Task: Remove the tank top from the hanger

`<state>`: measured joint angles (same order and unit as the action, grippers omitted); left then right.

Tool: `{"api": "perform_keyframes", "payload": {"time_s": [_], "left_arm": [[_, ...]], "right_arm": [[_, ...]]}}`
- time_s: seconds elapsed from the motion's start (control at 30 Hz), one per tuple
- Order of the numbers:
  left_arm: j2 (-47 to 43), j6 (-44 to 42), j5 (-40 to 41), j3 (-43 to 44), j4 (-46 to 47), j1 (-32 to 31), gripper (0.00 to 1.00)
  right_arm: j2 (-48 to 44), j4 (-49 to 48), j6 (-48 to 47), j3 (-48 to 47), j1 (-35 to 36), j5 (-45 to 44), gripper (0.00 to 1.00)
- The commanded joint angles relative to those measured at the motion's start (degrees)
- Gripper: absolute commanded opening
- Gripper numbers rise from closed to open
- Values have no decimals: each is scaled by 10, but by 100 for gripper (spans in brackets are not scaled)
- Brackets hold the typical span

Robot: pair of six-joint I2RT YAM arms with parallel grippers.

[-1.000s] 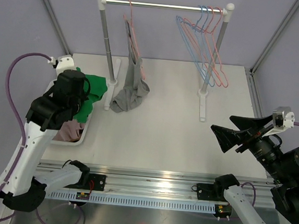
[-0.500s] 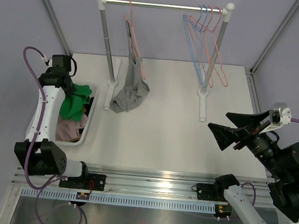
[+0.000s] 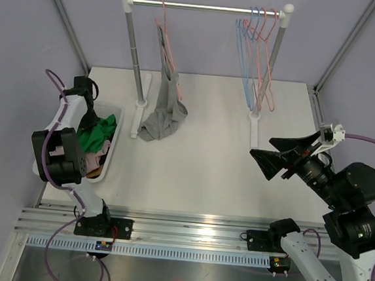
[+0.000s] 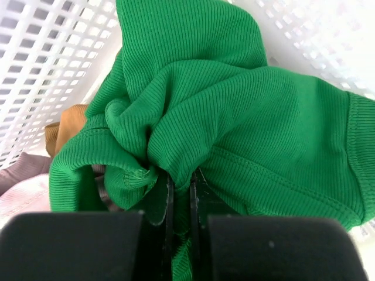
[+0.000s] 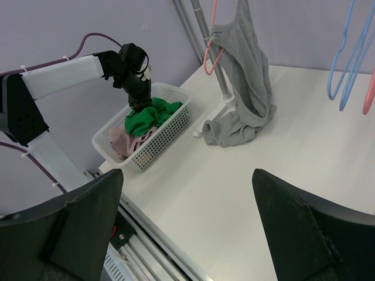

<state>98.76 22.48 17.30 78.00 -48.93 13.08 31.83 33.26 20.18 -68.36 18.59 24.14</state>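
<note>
A grey tank top (image 3: 164,109) hangs from a pink hanger (image 3: 165,30) on the rail, its lower end bunched on the table; it also shows in the right wrist view (image 5: 249,88). My left gripper (image 3: 91,119) is down in the white basket (image 3: 107,158) and is shut on a green garment (image 4: 234,105), with a fold pinched between its fingers (image 4: 179,178). My right gripper (image 3: 274,158) is open and empty above the table's right side, well away from the tank top.
Several empty pink and blue hangers (image 3: 258,48) hang at the rail's right end. The rack's posts (image 3: 133,50) stand on feet at the back of the table. The basket also holds pink and tan clothes (image 3: 93,162).
My left arm has swung back and lowered the green garment into the basket. My right gripper has shifted left. The empty hangers have swung.
</note>
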Motion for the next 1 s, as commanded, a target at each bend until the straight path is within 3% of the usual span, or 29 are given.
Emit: {"api": "perform_keyframes", "payload": {"time_s": [0.0, 0.07, 0.1, 0.17, 0.2, 0.27, 0.53, 0.8, 0.97], "left_arm": [[15, 17, -24, -6, -21, 2, 7], [-16, 20, -4, -6, -21, 2, 30], [-49, 20, 0, -6, -20, 7, 49], [-81, 19, 3, -1, -21, 13, 68], [-115, 18, 5, -1, -22, 19, 83], [-149, 13, -3, -1, -17, 22, 99], [-352, -19, -73, -56, 13, -10, 99], [-543, -50, -97, -182, 64, -142, 99], [-587, -46, -60, -230, 71, -159, 99]], "right_arm": [[16, -68, 32, 17, -1, 30, 100], [23, -119, 61, 26, -1, 48, 100], [41, -130, 71, 19, -1, 54, 100], [71, -140, 88, 3, -1, 79, 99], [104, -137, 97, -22, -1, 85, 99], [136, -146, 106, -40, -1, 91, 99], [328, -180, 114, -156, 21, 69, 99], [522, -144, 20, -332, 127, -104, 97], [627, -110, -29, -466, 173, -209, 94]]}}
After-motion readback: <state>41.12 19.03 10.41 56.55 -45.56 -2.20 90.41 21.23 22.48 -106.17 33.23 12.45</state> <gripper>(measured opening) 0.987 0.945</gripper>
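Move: From the right hand the grey tank top's middle is about 34 cm ahead, 28 cm to the left and 21 cm lower; its red hanger's near corner is some 25 cm ahead, 23 cm left and 12 cm down. The bunched empty hangers are about 43 cm ahead of that hand and 2 cm left, 3 cm lower. The left hand grips the green tank top, its bulk about 3 cm right and 3 cm below, level fore and aft; the basket's middle is some 4 cm back, 4 cm left and 3 cm below. The left fingers spread wide to let go of the green tank top down in the basket, and that hand climbs some 17 cm, then swings back and to the right clear of the basket while its fingers tilt up from straight down towards forward. Meanwhile the right hand, fingers wide open and its attitude nearly kept, sweeps about 28 cm forward and left, almost level and gathering speed, to come in high over the near corner of the red hanger that holds the grey tank top, without touching either. ##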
